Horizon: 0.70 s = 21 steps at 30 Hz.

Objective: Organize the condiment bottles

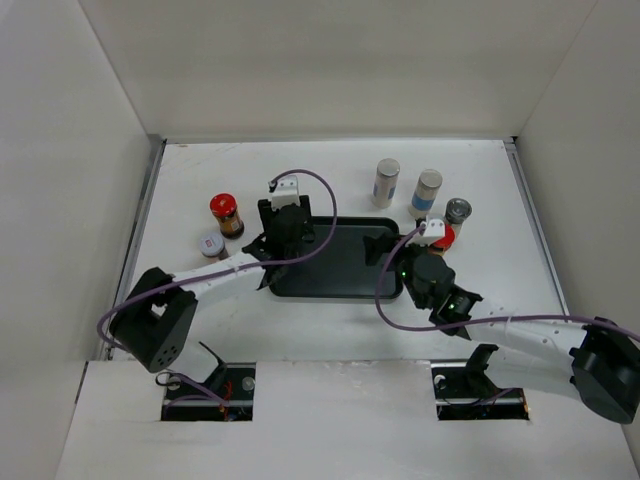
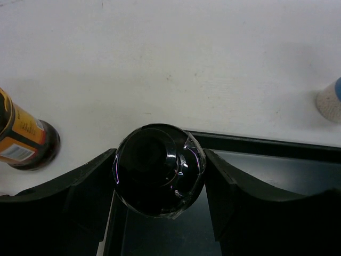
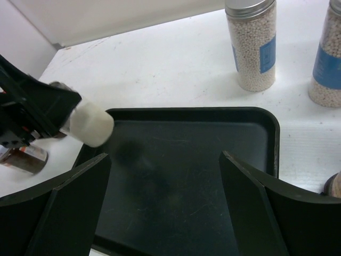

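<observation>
My left gripper (image 1: 284, 238) is shut on the black-capped bottle (image 2: 159, 170), its fingers pressed against both sides of the cap. It holds the bottle over the left end of the black tray (image 1: 340, 288). The bottle's white body (image 3: 89, 124) shows above the tray's far left corner. My right gripper (image 3: 165, 156) stands open over the tray's right part, with nothing between its fingers. Two white cylinders (image 1: 385, 182) (image 1: 426, 192) and a silver-lidded jar (image 1: 458, 212) stand behind the tray on the right. A red-lidded brown jar (image 1: 226, 214) and a white-lidded jar (image 1: 211, 244) stand left of it.
A second red lid (image 1: 444, 238) peeks out beside my right wrist, mostly hidden. White walls close in the table on three sides. The tray's floor (image 3: 186, 160) holds nothing. A purple cable loops above each arm.
</observation>
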Motion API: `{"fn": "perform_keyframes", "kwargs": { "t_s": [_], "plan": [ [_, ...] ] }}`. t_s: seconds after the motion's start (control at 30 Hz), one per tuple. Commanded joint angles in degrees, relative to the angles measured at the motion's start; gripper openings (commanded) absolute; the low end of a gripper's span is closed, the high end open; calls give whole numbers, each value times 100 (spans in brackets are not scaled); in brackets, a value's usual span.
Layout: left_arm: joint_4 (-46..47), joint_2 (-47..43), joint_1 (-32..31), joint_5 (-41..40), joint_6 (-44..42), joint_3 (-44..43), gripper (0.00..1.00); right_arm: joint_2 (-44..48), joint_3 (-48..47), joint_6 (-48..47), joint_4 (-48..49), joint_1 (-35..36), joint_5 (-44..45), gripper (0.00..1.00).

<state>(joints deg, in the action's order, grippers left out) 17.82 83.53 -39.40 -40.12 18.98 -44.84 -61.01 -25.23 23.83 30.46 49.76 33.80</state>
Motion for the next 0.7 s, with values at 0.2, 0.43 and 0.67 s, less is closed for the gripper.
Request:
{"fn": "perform_keyframes", "kwargs": {
  "t_s": [0.2,0.43,0.67],
  "plan": [
    [1144,524,95,223,97,-34,45,2,54,77,224,-120,21,89],
    [1136,727,68,215,44,10,60,98,98,86,206,-234,39,91],
    [1012,499,33,92,9,36,84,89,45,51,145,-243,56,94]
  ]
}}
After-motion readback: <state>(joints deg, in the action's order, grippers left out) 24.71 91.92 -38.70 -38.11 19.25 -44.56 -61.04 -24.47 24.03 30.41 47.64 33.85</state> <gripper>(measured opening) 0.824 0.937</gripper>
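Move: The black-capped bottle is already held in the left fingers, over its place in the tray's far left corner: about 1 cm ahead, 1 cm right and some 12 cm below the left hand. The red-capped bottle stands roughly 18 cm to the left and level with it, the white-capped one about 24 cm left and 6 cm back; a blue-labelled jar is some 28 cm right and 9 cm ahead. From the right hand that corner spot lies around 33 cm left and 11 cm ahead. The black-capped bottle is lowered by the left hand about 4.5 cm, almost straight down into the tray's far left corner, easing about 1 cm forward and 1 cm right, with the wrist barely turning. Once down, the fingers open clearly and let go of the bottle, staying on either side of it. ##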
